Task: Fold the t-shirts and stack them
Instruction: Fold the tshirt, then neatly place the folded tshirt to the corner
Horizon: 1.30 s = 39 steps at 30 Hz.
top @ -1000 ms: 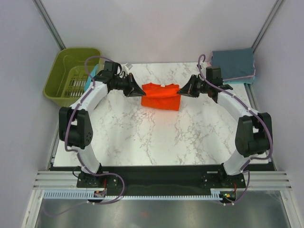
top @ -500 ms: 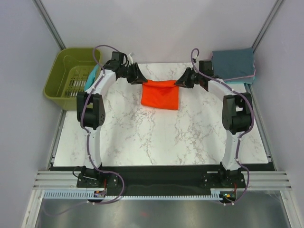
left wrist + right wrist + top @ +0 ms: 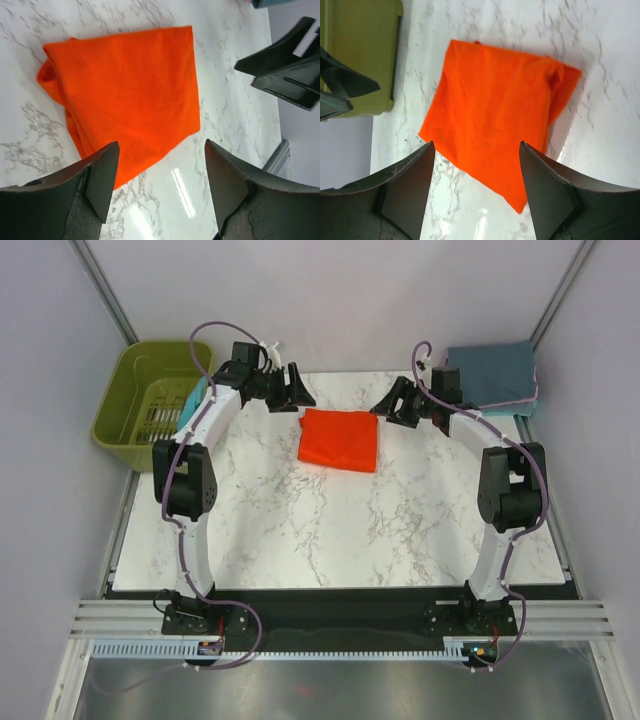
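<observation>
A bright orange-red t-shirt (image 3: 339, 439) lies folded into a rough square on the marble table (image 3: 330, 530), toward the back. It also fills the left wrist view as the orange-red t-shirt (image 3: 127, 95) and the right wrist view as the same t-shirt (image 3: 495, 122). My left gripper (image 3: 300, 395) stands open just off its back left corner, holding nothing. My right gripper (image 3: 385, 405) stands open off its back right corner, also empty. A stack of folded t-shirts, slate-blue on top (image 3: 492, 375), sits at the back right with teal and pink edges showing beneath.
An olive-green plastic basket (image 3: 150, 400) stands off the table's left back corner, with a teal cloth (image 3: 192, 400) at its right side. Grey walls close in the left, back and right.
Both grippers have opened and let go of the orange-red t-shirt, which now lies flat and folded. Both have drawn back from its far corners.
</observation>
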Motion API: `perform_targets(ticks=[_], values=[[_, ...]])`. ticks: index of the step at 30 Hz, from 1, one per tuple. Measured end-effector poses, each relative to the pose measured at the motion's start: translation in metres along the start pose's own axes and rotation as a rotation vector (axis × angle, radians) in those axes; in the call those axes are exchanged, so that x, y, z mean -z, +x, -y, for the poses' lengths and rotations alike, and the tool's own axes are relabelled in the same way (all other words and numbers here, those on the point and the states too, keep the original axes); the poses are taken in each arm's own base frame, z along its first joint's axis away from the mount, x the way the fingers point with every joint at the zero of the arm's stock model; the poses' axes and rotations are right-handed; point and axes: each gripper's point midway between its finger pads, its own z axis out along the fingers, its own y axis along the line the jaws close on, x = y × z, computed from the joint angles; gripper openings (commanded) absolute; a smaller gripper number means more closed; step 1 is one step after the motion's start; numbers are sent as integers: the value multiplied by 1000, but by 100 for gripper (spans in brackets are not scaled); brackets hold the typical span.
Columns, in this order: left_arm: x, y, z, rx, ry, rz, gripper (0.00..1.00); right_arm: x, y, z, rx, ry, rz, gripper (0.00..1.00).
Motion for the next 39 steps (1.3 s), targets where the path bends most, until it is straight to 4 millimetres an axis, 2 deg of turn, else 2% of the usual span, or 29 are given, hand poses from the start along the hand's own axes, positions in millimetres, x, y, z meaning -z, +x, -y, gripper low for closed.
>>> perform_targets(ticks=[5, 8, 12, 16, 20, 25, 32, 39], values=[[1, 40, 13, 42, 80, -103, 72, 8, 54, 42, -108, 64, -106, 76], [-3, 59, 15, 68, 106, -151, 72, 7, 69, 58, -150, 88, -143, 76], [-12, 71, 15, 86, 124, -188, 72, -6, 73, 69, -176, 84, -157, 75], [-25, 83, 4, 106, 116, -219, 72, -21, 76, 79, -211, 74, -166, 75], [-40, 100, -11, 137, 94, -260, 72, -32, 73, 78, -242, 34, -164, 75], [-51, 114, -22, 158, 75, -294, 72, -42, 68, 76, -270, -15, -153, 75], [-64, 128, -27, 157, 43, -321, 72, -48, 66, 73, -305, -51, -149, 75], [-71, 132, -25, 149, 39, -331, 72, -51, 68, 72, -322, -71, -149, 74]])
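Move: The folded orange t-shirt lies between the two hands: its middle is about 8 cm to the left hand's right, 3 cm back and 14 cm below it. From the right hand it lies some 10 cm left, 2 cm back and 12 cm down. The green bin stands about 38 cm left of the left hand and 4 cm farther out; the stack of folded shirts is roughly 28 cm right of the right hand and 14 cm farther out. The left hand swings back about 6 cm and then sinks, some 13 cm in all, easing about 5 cm right with its fingers tipping down nearly 20 degrees, so that the open fingers come in at the t-shirt's near-left corner, close over the cloth. The right hand drops about 11 cm while drawing back 4 cm, then slides forward again at that low height and slightly left as its left side rolls up, ending with its still-open fingers astride the t-shirt's folded right edge. ##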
